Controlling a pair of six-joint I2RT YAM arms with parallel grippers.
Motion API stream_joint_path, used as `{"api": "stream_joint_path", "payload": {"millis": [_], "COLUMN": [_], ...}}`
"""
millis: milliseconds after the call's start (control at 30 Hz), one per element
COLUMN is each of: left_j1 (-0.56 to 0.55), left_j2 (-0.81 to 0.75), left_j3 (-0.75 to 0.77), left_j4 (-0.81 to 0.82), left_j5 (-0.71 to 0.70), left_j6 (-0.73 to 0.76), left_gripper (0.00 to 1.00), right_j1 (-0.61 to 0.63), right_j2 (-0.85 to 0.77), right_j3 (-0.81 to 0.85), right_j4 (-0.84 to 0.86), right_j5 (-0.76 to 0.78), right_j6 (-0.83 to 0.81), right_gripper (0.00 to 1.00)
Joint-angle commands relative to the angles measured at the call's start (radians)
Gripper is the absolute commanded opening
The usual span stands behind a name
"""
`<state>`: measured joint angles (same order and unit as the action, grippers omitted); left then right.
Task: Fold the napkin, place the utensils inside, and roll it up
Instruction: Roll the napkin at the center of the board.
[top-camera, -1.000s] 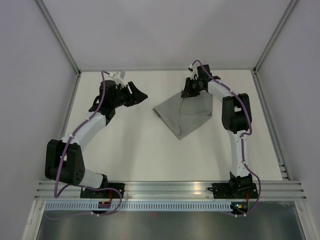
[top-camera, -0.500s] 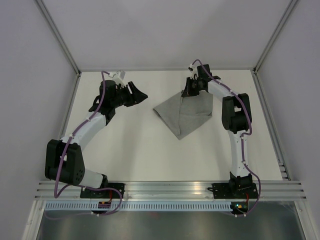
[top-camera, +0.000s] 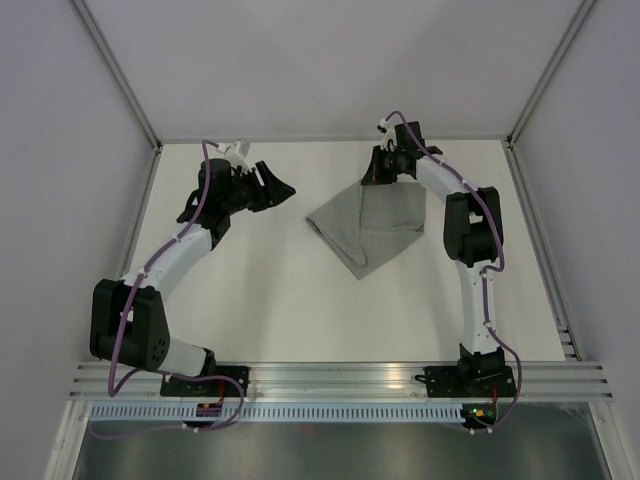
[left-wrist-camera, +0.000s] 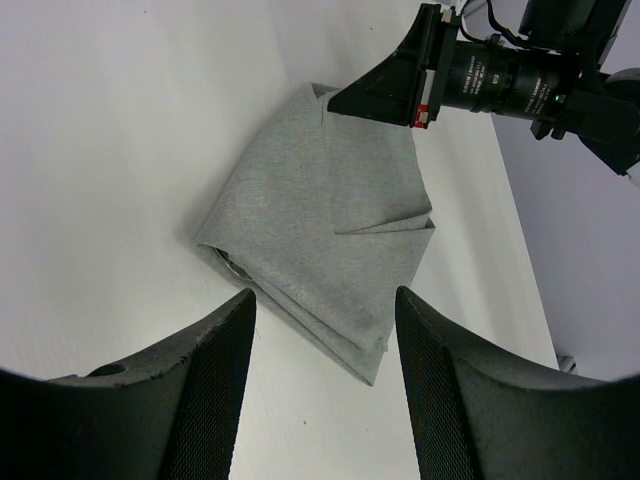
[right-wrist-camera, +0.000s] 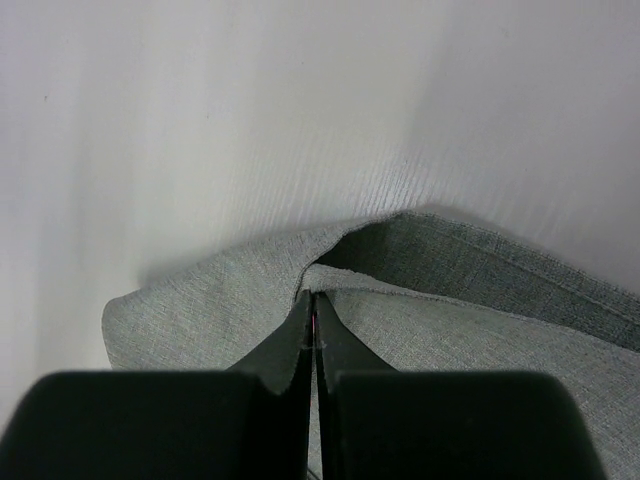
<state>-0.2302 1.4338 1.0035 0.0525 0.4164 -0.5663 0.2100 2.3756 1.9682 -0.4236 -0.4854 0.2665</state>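
The grey napkin (top-camera: 365, 228) lies folded into a rough five-sided shape right of the table's middle, with layered edges in the left wrist view (left-wrist-camera: 320, 230). My right gripper (top-camera: 378, 178) is at its far corner, jaws shut on a lifted edge of the cloth (right-wrist-camera: 314, 300). The upper layer (right-wrist-camera: 480, 330) is raised off the lower one there. My left gripper (top-camera: 283, 190) hovers to the left of the napkin, open and holding nothing (left-wrist-camera: 325, 296). A small silvery bit (left-wrist-camera: 232, 266) peeks from the napkin's left fold. The utensils are otherwise hidden.
White tabletop (top-camera: 260, 290) bounded by grey walls and a metal frame (top-camera: 130, 90). An aluminium rail (top-camera: 340, 378) with both arm bases runs along the near edge.
My right gripper's jaws have closed on the napkin's far corner and drawn it slightly up and away. The left arm has stayed still.
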Motion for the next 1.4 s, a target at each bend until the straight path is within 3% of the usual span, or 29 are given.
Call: {"api": "stream_joint_path", "payload": {"millis": [0,233,300,333,433,833,1100,1367], "left_j1": [0.008,0.009,0.008,0.009,0.008,0.009,0.009,0.008], "left_j2": [0.002,0.01,0.011,0.011,0.01,0.005,-0.01,-0.013], "left_j3": [0.041,0.041,0.041,0.041,0.04,0.02,0.004,-0.005], "left_j4": [-0.008,-0.006,-0.002,0.0,0.001,0.033,0.044,0.053], "left_j5": [-0.016,-0.016,-0.013,-0.013,-0.011,-0.011,-0.011,-0.013], "left_j6": [-0.017,-0.02,-0.024,-0.024,-0.026,-0.046,-0.049,-0.05], "left_gripper": [0.63,0.63,0.63,0.63,0.63,0.63,0.63,0.63], "right_j1": [-0.001,0.0,0.0,-0.001,0.0,0.06,0.238,0.391], "right_j2": [0.028,-0.019,-0.029,-0.038,-0.071,-0.303,-0.452,-0.496], "right_j3": [0.044,-0.04,-0.048,-0.049,-0.069,-0.23,-0.41,-0.538], "right_j4": [0.014,0.002,-0.015,-0.033,-0.053,-0.086,-0.067,-0.03], "right_j5": [-0.027,-0.016,0.008,0.014,0.028,0.182,0.31,0.442], "right_j6": [0.031,0.0,-0.013,-0.019,-0.039,-0.179,-0.346,-0.417], "right_gripper": [0.02,0.04,0.14,0.25,0.36,0.36,0.36,0.39]}}
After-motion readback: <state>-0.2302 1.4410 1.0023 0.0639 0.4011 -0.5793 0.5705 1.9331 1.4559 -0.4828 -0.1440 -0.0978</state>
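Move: The right hand is shut on the top-layer edge at the napkin's far end, just above the board. The napkin's long left edge, where it goes next, has its middle about 18 cm back, 10 cm left and 3 cm lower; of the hand, the left corner lies roughly 10 cm back and 17 left, the near corner some 28 back and 2 left. From the idle left hand, that edge's middle is about 9 cm back, 14 right and 18 below. The right hand first sinks about 3 cm, drifting slightly back, and opens partway to let go of the napkin's far edge, then lifts clear by some 8 cm. From there it sweeps back and to the left over the folded panel towards the napkin's long left edge, ending about 17 cm back from its start, dipping again on the way with fingers still part open, while the wrist turns roughly 25 degrees counter-clockwise and its left side tips down. ##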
